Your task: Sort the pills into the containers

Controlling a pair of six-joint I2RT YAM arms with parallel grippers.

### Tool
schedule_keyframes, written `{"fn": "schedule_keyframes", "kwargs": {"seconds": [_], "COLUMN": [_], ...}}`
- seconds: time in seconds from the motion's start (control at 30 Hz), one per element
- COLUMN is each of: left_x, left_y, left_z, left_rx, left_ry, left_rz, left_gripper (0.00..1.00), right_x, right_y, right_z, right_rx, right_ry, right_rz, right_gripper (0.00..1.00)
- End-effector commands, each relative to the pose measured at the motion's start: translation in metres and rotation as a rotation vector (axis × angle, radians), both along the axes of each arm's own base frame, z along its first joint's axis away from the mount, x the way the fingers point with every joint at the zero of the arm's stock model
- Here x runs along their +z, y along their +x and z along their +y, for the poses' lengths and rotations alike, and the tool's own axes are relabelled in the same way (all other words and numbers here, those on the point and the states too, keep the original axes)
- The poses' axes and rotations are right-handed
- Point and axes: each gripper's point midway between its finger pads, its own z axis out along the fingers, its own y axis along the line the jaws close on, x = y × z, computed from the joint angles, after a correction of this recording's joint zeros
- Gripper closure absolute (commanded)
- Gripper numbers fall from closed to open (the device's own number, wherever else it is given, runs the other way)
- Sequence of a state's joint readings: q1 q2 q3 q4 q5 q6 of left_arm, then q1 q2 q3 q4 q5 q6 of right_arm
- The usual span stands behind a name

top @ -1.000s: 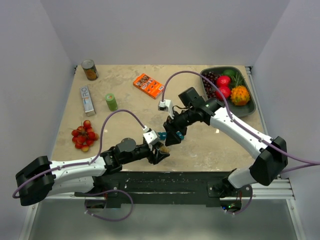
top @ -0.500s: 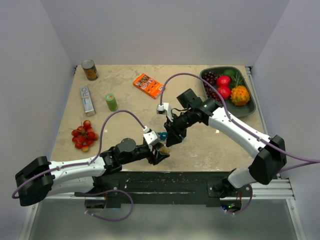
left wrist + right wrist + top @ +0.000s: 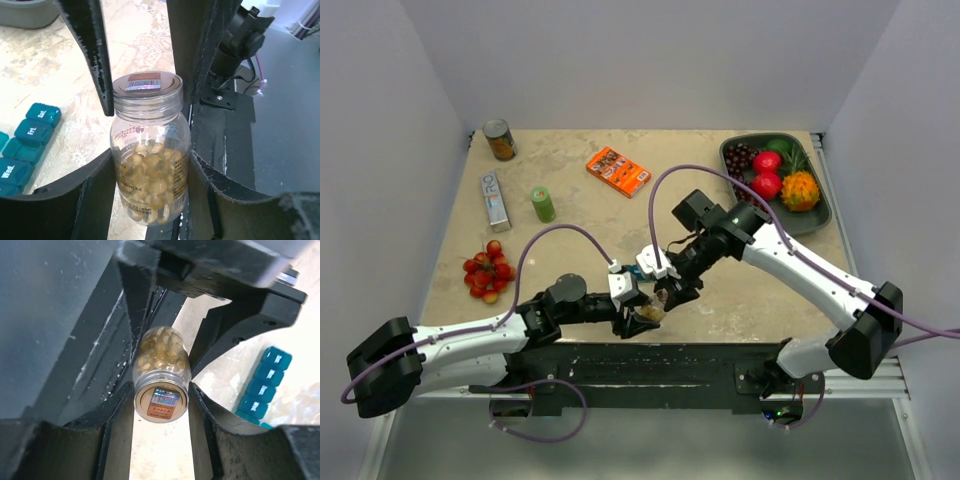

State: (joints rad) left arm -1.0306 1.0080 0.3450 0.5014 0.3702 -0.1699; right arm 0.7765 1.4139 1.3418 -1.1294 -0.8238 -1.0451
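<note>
A clear bottle (image 3: 150, 150) of yellow pills (image 3: 149, 176) is tilted up near the table's front edge, with my left gripper (image 3: 150, 187) shut on its lower body. My right gripper (image 3: 161, 407) is shut on the bottle's clear plastic cap (image 3: 161, 404), one finger pressed on each side. From above, the two grippers meet at the bottle (image 3: 653, 308), the left gripper (image 3: 642, 315) below-left and the right gripper (image 3: 670, 292) above-right. The teal containers (image 3: 25, 145) lie on the table beside the bottle, one lid open. They also show in the right wrist view, containers (image 3: 261, 386), and are mostly hidden from above.
A dark tray (image 3: 825, 215) of fruit sits at the back right. An orange box (image 3: 618, 171), a green cylinder (image 3: 542, 204), a silver box (image 3: 495, 198), a can (image 3: 500, 140) and cherry tomatoes (image 3: 488, 270) lie to the left. The black base rail (image 3: 660, 365) runs just below the grippers.
My right gripper has moved toward the front edge, onto the bottle's cap, and closed on it. The left arm still holds the bottle, shifted slightly toward the front edge.
</note>
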Motion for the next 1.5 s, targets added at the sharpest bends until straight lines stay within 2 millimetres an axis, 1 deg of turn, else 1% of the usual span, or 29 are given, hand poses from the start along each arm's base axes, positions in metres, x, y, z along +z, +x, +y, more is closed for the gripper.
{"fn": "schedule_keyframes", "kwargs": {"seconds": [0.0,0.03,0.07,0.13,0.17,0.23,0.27,0.3,0.33,0.47,0.53,0.6,0.67,0.7,0.77,0.83,1.0,1.23,1.47], "left_x": [0.017,0.017,0.016,0.012,0.011,0.008,0.007,0.007,0.007,0.007,0.006,0.008,0.009,0.009,0.009,0.007,0.007,0.006,0.009], "left_y": [-0.009,-0.007,-0.005,0.004,0.007,0.014,0.015,0.016,0.016,0.021,0.022,0.024,0.026,0.026,0.027,0.027,0.028,0.029,0.031], "left_z": [-0.005,-0.005,-0.005,-0.005,-0.005,-0.005,-0.004,-0.004,-0.004,-0.002,0.000,0.000,0.001,0.002,0.003,0.003,0.005,0.006,0.008], "left_rx": [-0.094,-0.087,-0.074,-0.032,-0.013,0.024,0.030,0.042,0.046,0.082,0.094,0.108,0.119,0.122,0.128,0.133,0.146,0.157,0.179], "left_ry": [-0.056,-0.055,-0.049,-0.032,-0.026,-0.012,-0.009,-0.010,-0.011,-0.021,-0.022,-0.031,-0.035,-0.034,-0.036,-0.036,-0.041,-0.047,-0.061], "left_rz": [-0.060,-0.060,-0.056,-0.051,-0.048,-0.040,-0.034,-0.030,-0.026,-0.023,-0.021,-0.023,-0.025,-0.025,-0.025,-0.021,-0.022,-0.014,-0.008], "left_gripper": [1.00,1.00,1.00,1.00,1.00,1.00,1.00,1.00,1.00,1.00,1.00,1.00,1.00,1.00,1.00,1.00,1.00,1.00,1.00], "right_x": [-0.003,-0.004,-0.007,-0.001,0.002,0.015,0.019,0.023,0.034,0.054,0.061,0.066,0.065,0.066,0.060,0.053,0.046,0.043,0.036], "right_y": [0.003,0.006,0.006,0.010,0.011,0.016,0.018,0.020,0.022,0.026,0.031,0.029,0.035,0.032,0.036,0.036,0.037,0.044,0.043], "right_z": [-0.006,-0.006,-0.006,-0.003,-0.002,0.000,0.000,-0.001,-0.001,-0.002,-0.002,-0.002,-0.003,-0.002,-0.003,-0.005,-0.008,-0.012,-0.013], "right_rx": [0.102,0.088,0.076,0.010,-0.014,-0.080,-0.106,-0.146,-0.164,-0.237,-0.301,-0.321,-0.364,-0.365,-0.399,-0.404,-0.402,-0.407,-0.417], "right_ry": [0.037,0.033,0.028,0.031,0.034,0.035,0.035,0.030,0.046,0.071,0.077,0.090,0.092,0.096,0.087,0.072,0.058,0.057,0.047], "right_rz": [-0.136,-0.144,-0.137,-0.127,-0.116,-0.110,-0.109,-0.088,-0.098,-0.079,-0.044,0.004,0.048,0.081,0.110,0.133,0.138,0.141,0.169], "right_gripper": [0.89,0.86,0.71,0.51,0.35,0.25,0.19,0.16,0.12,0.01,0.01,0.01,0.01,0.01,0.01,0.01,0.01,0.01,0.01]}}
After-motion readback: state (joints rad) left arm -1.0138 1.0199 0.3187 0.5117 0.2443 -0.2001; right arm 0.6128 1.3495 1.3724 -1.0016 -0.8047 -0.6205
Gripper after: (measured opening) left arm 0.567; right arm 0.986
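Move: The bottle's lid sits right between the right hand's fingertips; from the left hand, which holds the bottle's body, it lies about 2 cm ahead, 3 cm to the right and 3 cm higher. The pill organizer lies on the table some 7 cm ahead of the right hand, 2 cm to its left and 12 cm below. Its open flap stands about 11 cm ahead of the right hand, straight out and as low. The bottle's lid is let go by the right hand, whose fingers spread wide after a brief hold; the hand then draws off it upward and forward, about 5 cm out and 4 cm up, turning some 25 degrees clockwise. The left hand keeps its grip on the bottle's body, easing it about 2.5 cm forward and slightly down. ##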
